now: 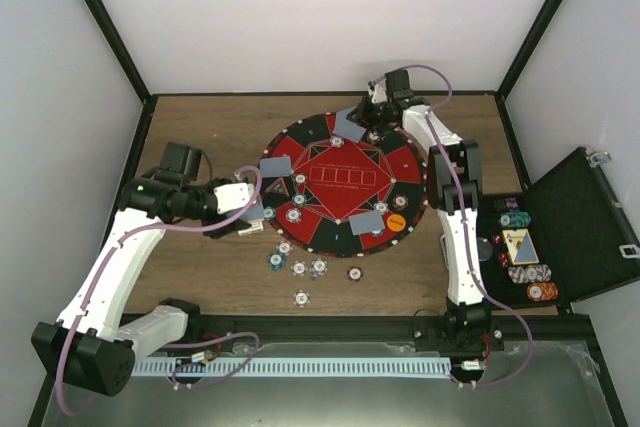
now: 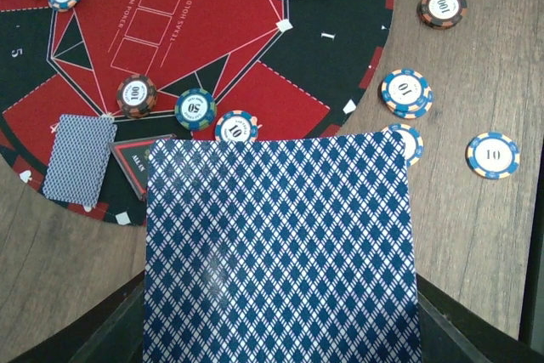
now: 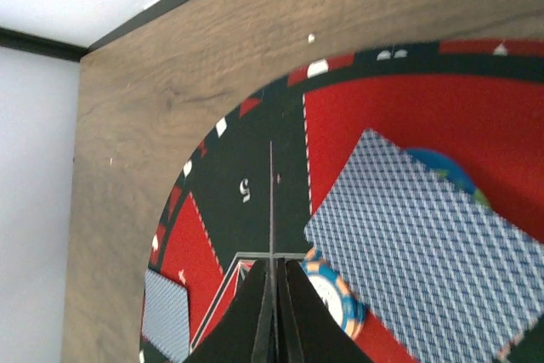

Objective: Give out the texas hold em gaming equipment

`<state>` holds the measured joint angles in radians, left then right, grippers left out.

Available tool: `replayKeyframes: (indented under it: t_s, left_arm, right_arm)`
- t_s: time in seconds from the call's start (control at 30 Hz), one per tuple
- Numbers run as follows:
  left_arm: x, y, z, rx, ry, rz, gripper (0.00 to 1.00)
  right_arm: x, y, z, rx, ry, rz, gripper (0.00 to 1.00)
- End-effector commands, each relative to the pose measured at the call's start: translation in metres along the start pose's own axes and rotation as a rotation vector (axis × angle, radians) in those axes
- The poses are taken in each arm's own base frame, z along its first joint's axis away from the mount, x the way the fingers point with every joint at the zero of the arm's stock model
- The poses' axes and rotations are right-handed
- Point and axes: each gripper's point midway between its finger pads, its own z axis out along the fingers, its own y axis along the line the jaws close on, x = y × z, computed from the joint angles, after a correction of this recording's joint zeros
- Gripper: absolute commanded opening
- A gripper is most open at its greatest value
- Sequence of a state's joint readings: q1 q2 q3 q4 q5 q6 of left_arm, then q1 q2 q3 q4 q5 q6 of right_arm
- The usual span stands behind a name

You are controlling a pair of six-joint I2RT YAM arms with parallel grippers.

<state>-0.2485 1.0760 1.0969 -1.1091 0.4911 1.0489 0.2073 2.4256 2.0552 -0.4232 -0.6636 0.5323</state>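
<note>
My left gripper [image 1: 243, 209] hangs over the left rim of the round red-and-black mat [image 1: 312, 135]. It holds a playing card [image 2: 280, 252] whose blue diamond back fills the lower left wrist view and hides the fingers. My right gripper [image 3: 274, 274] is at the mat's far edge, shut on a card [image 3: 272, 201] seen edge-on. Other cards [image 1: 275, 165] [image 1: 368, 220] [image 3: 425, 252] lie face down on the mat. Poker chips [image 2: 195, 108] [image 2: 136, 95] sit on the mat. More chips [image 1: 298, 268] [image 2: 405, 93] lie on the wood beside it. An orange button disc [image 1: 397, 218] rests near the mat's right edge.
The open black case [image 1: 575, 227] stands at the right with stacked chips [image 1: 530, 272] and a card deck [image 1: 520, 244] inside it. A black frame post [image 1: 535, 37] and white walls bound the table. Cables loop from both arms.
</note>
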Motion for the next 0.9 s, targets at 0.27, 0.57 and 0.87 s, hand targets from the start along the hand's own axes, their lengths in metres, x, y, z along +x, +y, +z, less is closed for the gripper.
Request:
replayKeyframes:
  t_s: [0.27,0.57,0.87]
  left_arm:
    - [-0.011,-0.002,-0.008,0.017,-0.034,-0.005,0.04]
    - [-0.018,-0.001,-0.013,0.010,-0.059,-0.015,0.04]
    - [-0.016,-0.006,-0.012,0.012,-0.067,-0.015,0.04]
  right_arm:
    - [-0.025,-0.011,-0.007,0.143,-0.054,-0.060,0.57]
    - [-0.053,0.051,-0.091,0.223,-0.207,-0.191,0.72]
    - [0.052,0.151,-0.139,-0.039,-0.164,-0.206,0.90]
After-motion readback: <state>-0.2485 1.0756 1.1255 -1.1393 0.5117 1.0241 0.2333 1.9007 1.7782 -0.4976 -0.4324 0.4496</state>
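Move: The right hand still pinches a card just above the far seat of the mat; the card already lying there is about 4 cm to its left, 3 cm back and roughly 5 cm below. The white-blue chip lies some 6 cm left and 6 cm back, the orange-black chip 3 cm right and 5 cm back. From the left hand, still holding the deck, that lying card is about 23 cm ahead, 27 cm right and 16 cm lower. Opening wide, the right hand dips 2 cm over the far-seat card, releasing its card, then rises about 18 cm. ##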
